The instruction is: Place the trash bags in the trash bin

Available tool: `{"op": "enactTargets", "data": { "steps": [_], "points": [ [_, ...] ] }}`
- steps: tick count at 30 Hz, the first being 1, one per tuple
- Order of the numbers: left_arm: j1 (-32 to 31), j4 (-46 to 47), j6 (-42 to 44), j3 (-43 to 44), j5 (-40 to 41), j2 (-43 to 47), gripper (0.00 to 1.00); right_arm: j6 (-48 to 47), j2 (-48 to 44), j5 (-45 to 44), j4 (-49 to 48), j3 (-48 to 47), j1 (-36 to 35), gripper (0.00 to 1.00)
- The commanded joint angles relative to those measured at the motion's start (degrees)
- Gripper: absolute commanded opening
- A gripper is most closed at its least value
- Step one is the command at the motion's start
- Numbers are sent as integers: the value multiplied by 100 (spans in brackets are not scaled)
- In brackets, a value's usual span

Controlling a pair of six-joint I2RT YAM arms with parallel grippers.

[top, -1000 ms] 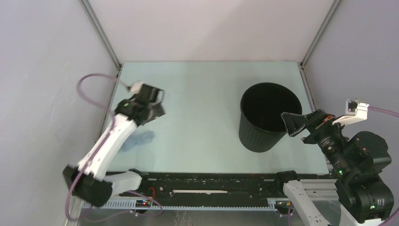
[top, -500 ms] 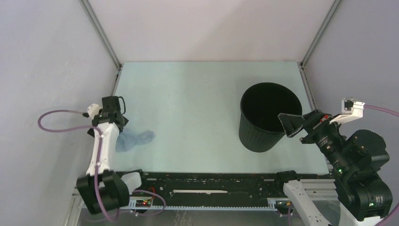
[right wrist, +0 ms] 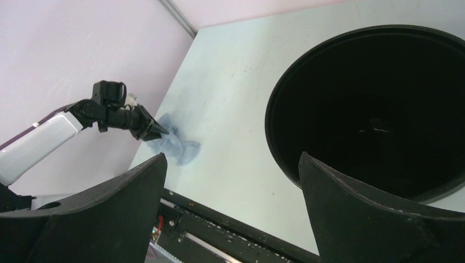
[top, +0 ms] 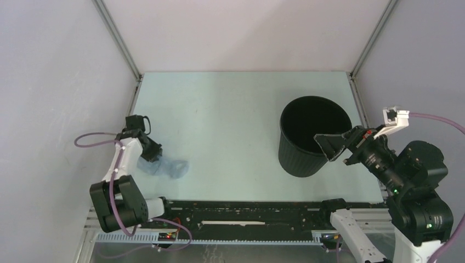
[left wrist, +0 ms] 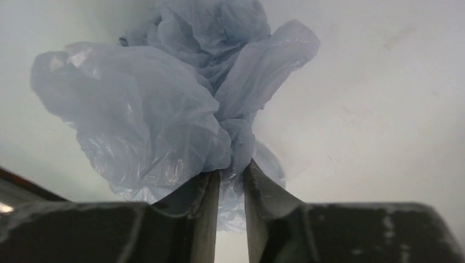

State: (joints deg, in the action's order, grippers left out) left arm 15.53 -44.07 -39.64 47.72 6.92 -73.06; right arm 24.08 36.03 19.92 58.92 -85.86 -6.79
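Observation:
The trash bag (top: 169, 166) is a crumpled pale blue film lying on the table at the near left. My left gripper (top: 156, 156) is low at the bag's left end. In the left wrist view the bag (left wrist: 164, 109) bulges ahead of the left gripper (left wrist: 231, 173), whose jaws are drawn close with a fold of film pinched between them. The black trash bin (top: 299, 160) stands upright and empty at the right. My right gripper (top: 324, 148) hovers wide open at the bin's near right rim. The right wrist view shows the bin (right wrist: 272, 131), the bag (right wrist: 176, 144) and the right gripper (right wrist: 233, 155).
Grey walls with metal corner posts (top: 118, 38) enclose the table on three sides. A black rail (top: 247, 211) runs along the near edge. The left arm's purple cable (top: 90, 139) loops beside the left wall.
The left arm swung down from the back left to the bag and its jaws closed on the film. The bag shifted slightly right. The right gripper drifted a little left, still open.

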Motion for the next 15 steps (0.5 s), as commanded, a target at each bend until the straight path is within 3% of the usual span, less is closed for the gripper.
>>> {"op": "enactTargets", "data": {
  "steps": [1, 7, 15],
  "points": [
    [-333, 250, -283, -104, -1449, 775, 22, -427, 455, 667, -344, -88, -28, 100],
    [-810, 580, -1422, 281, -2797, 1583, 13, -421, 1408, 717, -589, -478, -795, 100],
    [-1034, 733, -1645, 1230, -3814, 1621, 6, -1079, 2981, -1031, -583, -1480, -3608, 99]
  ]
}}
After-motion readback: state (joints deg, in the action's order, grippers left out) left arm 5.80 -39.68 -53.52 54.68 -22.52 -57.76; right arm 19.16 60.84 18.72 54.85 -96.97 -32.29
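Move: The trash bag lies right at the left gripper's closing fingertips, its middle about 3 cm back, 3 cm to the right and just below. From the right hand the same bag is some 55 cm to the left, about 8 cm farther out and 36 cm lower. The trash bin stands about 10 cm ahead of the right hand, 3 cm to its right, its middle some 25 cm below. Finish shutting the left gripper on the bag and lift it off the table, up and to the right about 15 cm each with a little forward, swinging the downward fingertips out forward and right by some 40 degrees. Meanwhile sweep the wide-open right gripper left and somewhat forward at an even height, turning it counter-clockwise, towards the rising bag. ##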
